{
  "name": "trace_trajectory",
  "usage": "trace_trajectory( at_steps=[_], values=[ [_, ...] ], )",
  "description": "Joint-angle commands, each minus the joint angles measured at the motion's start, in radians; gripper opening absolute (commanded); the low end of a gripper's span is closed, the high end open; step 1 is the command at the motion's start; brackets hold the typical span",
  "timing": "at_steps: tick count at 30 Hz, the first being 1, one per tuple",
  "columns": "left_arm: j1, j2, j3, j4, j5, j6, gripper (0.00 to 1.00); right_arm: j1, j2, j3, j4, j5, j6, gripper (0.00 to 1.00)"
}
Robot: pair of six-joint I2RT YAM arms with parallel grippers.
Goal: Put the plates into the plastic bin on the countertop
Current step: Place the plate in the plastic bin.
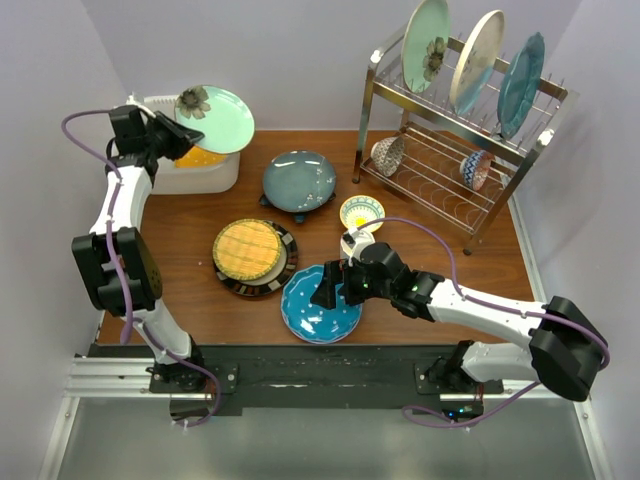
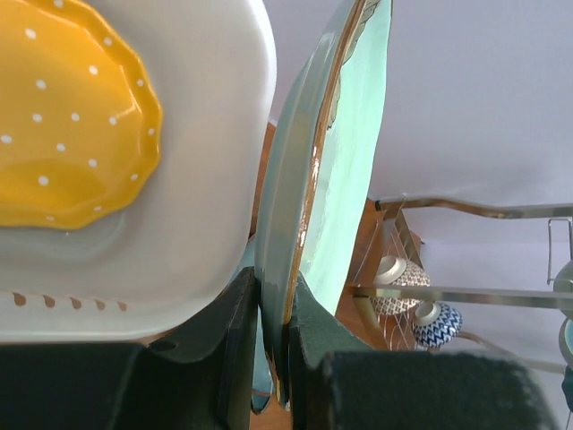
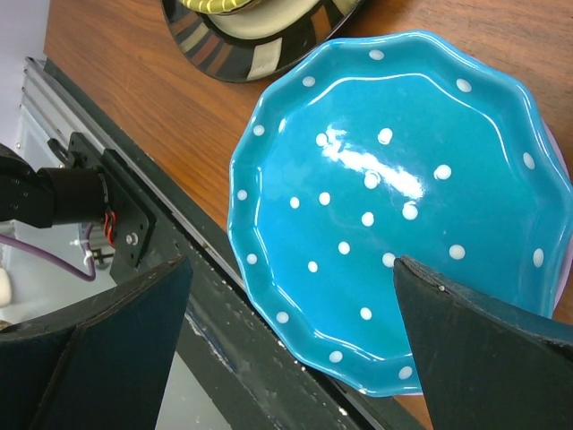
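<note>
My left gripper (image 1: 186,136) is shut on the rim of a pale green floral plate (image 1: 220,118), which hangs over the white plastic bin (image 1: 205,178) at the back left of the countertop (image 1: 440,270). In the left wrist view the fingers pinch the green plate (image 2: 345,179) edge-on. An orange scalloped dotted plate (image 2: 72,116) lies in the bin (image 2: 210,179). My right gripper (image 1: 335,285) stands open low over the blue dotted plate (image 3: 394,179) near the front edge. A black-rimmed woven-centre plate (image 1: 252,256) and a dark teal plate (image 1: 298,180) lie on the wood.
A steel wire rack (image 1: 520,150) at the back right holds three upright plates (image 1: 470,62) and two patterned bowls (image 1: 388,155). A small bowl with a yellow centre (image 1: 361,212) sits mid-table. The black base rail (image 3: 224,313) runs beside the blue plate.
</note>
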Motion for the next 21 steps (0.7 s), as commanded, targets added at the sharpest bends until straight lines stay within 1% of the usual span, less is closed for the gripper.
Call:
trace_trajectory(
  at_steps=[1, 6, 7, 12, 21],
  values=[
    [0.015, -0.012, 0.102, 0.163, -0.013, -0.035, 0.00, 0.002, -0.010, 0.011, 0.004, 0.015, -0.020, 0.99],
    [0.018, -0.004, 0.122, 0.163, -0.079, -0.015, 0.00, 0.002, -0.011, 0.009, 0.001, 0.016, -0.021, 0.99],
    [0.020, -0.004, 0.126, 0.127, -0.093, -0.006, 0.00, 0.002, -0.011, 0.009, 0.001, 0.016, -0.021, 0.99],
    [0.026, -0.004, 0.137, 0.100, -0.179, 0.045, 0.00, 0.002, -0.008, 0.012, 0.001, 0.015, -0.023, 0.99],
    [0.031, 0.008, 0.137, 0.073, -0.265, 0.108, 0.00, 0.002, 0.005, 0.018, 0.004, 0.006, -0.021, 0.99]
  ],
)
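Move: The green plate is already pinched by its rim in my left hand. The bin's middle lies roughly 9 cm to the left of this hand, 4 cm ahead and 17 cm below. The yellow plate in the bin is some 6 cm left, 3 cm ahead and 22 cm down; the grey dish stands about 25 cm right and 6 cm back, 18 cm below. From my idle right hand the bin is about 39 cm ahead, 40 cm left and slightly lower. Keeping the green plate pinched by its rim, I carry it with my left hand about 5 cm left, in from the bin's right side towards its middle, above the yellow plate. My hand rises barely a centimetre, then sinks about 2 cm as the wrist turns some 10 degrees counter-clockwise and rolls its left side up about as much. ##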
